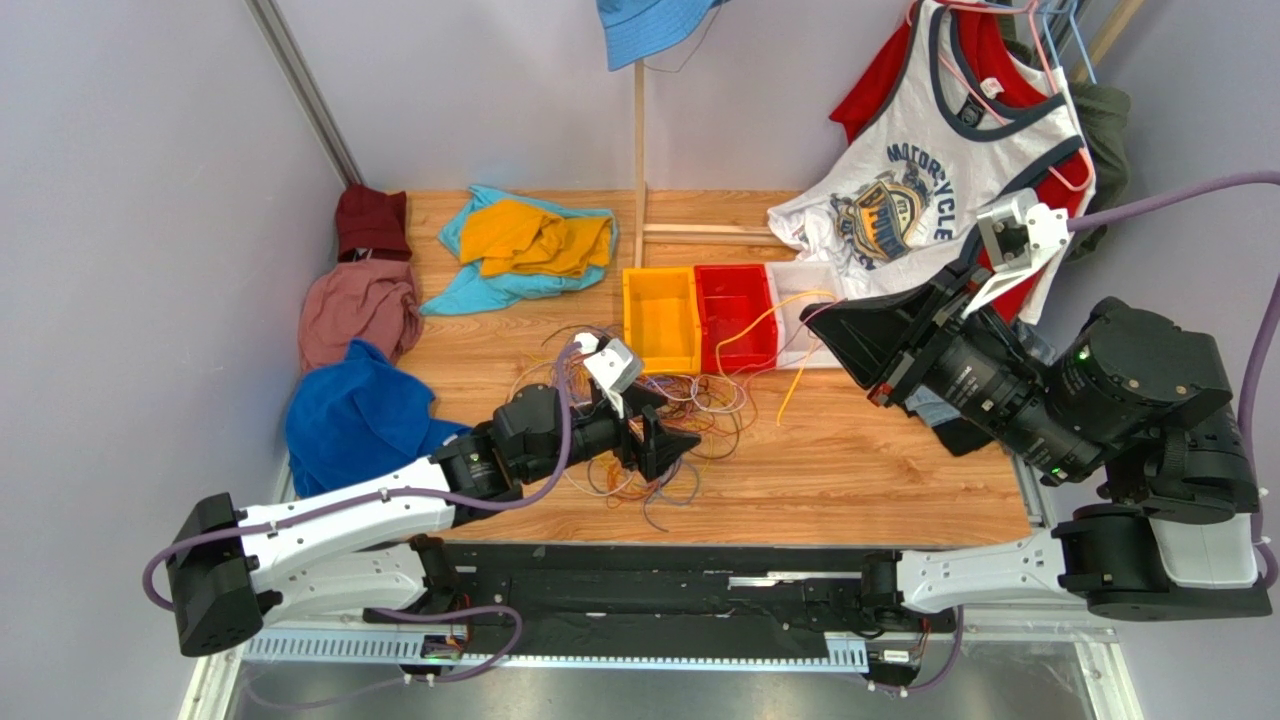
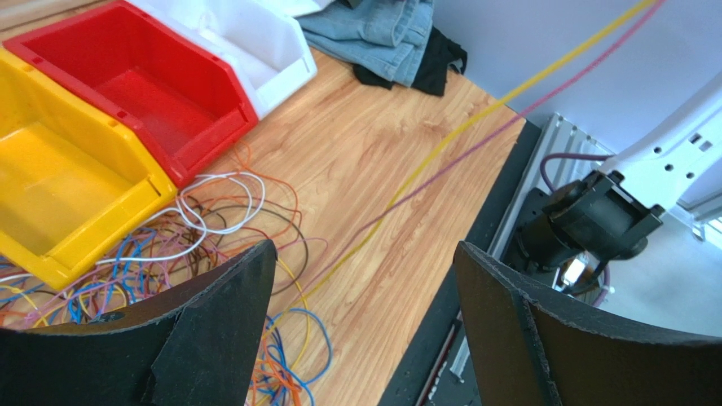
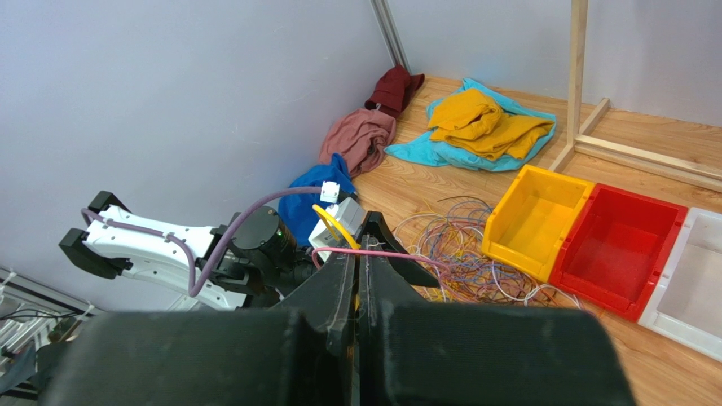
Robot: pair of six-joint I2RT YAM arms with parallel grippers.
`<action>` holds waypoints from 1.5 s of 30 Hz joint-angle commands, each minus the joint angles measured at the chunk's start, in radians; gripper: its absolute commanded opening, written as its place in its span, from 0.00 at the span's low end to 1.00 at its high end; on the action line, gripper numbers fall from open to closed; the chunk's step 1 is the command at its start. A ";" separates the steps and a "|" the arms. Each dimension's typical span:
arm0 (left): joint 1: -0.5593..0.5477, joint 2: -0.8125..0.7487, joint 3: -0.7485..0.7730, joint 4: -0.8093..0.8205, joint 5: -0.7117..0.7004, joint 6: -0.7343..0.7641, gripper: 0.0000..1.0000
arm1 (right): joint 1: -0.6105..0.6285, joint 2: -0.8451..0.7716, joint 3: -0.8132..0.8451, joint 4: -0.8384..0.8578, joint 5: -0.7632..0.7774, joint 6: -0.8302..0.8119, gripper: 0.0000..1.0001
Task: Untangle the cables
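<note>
The cables (image 1: pixel 684 413) lie in a tangled pile of thin white, orange, blue, purple and yellow wires on the wooden table, just in front of the yellow bin. My left gripper (image 1: pixel 676 446) is open and empty, well above the near side of the pile (image 2: pixel 169 245); its tips (image 2: pixel 364 247) stand wide apart. My right gripper (image 1: pixel 819 315) is raised above the bins and shut on a yellow cable (image 3: pixel 335 222) and a pink cable (image 3: pixel 385 252). These two run loosely from the pile up to it, the yellow (image 2: pixel 474 118) beside the pink (image 2: pixel 517 108).
A yellow bin (image 1: pixel 661 318), a red bin (image 1: pixel 736 315) and a white bin (image 1: pixel 793 282) stand in a row behind the pile. Clothes lie at the back left (image 1: pixel 519 240) and along the left edge (image 1: pixel 353 413). A wooden rack post (image 1: pixel 639 150) and hanging shirts (image 1: pixel 932 150) stand behind.
</note>
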 commanded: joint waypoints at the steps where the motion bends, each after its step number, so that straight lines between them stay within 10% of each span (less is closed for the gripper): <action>1: -0.005 0.022 0.010 0.069 -0.045 0.050 0.86 | 0.006 -0.017 0.046 0.012 -0.035 0.004 0.00; 15: -0.004 0.180 -0.001 0.136 -0.068 0.065 0.70 | 0.006 -0.048 0.056 -0.010 -0.032 0.002 0.00; 20: -0.005 0.156 0.016 0.102 -0.076 0.080 0.02 | 0.006 -0.074 0.030 -0.014 -0.012 -0.005 0.00; 24: -0.004 0.010 0.025 -0.023 -0.115 0.062 0.00 | 0.006 -0.129 -0.082 0.004 0.028 -0.002 0.00; 28: -0.005 -0.160 0.140 -0.235 -0.214 0.047 0.00 | 0.006 -0.232 -0.289 0.046 0.052 0.035 0.34; 35: -0.004 -0.236 0.508 -0.578 -0.292 0.056 0.00 | 0.006 -0.378 -0.676 0.153 0.069 0.162 0.60; 45: -0.005 -0.101 0.886 -0.737 -0.283 0.077 0.00 | 0.006 -0.412 -0.984 0.412 -0.021 0.139 0.64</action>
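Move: The yellow cable hangs from my closed right fingers together with a pink one. Its near stretch is about 2 cm ahead of my open left hand, 1 cm right and 6 cm below; from my right hand it is some 6 cm ahead, 10 cm left and 33 cm lower. From my left hand, the cable pile's middle lies roughly 13 cm ahead, 3 cm left and 20 cm down. The red bin is about 28 cm ahead, 10 cm right and equally low. I dip my left hand about 6 cm and slightly forward to the hanging cables and shut its fingers on the yellow one. Then I lift it fast, some 30 cm up and 13 cm left, swinging it counter-clockwise. Meanwhile my right hand keeps its grip, drifting a little right, then opens, lets go and drops well over 20 cm, tipping down. ##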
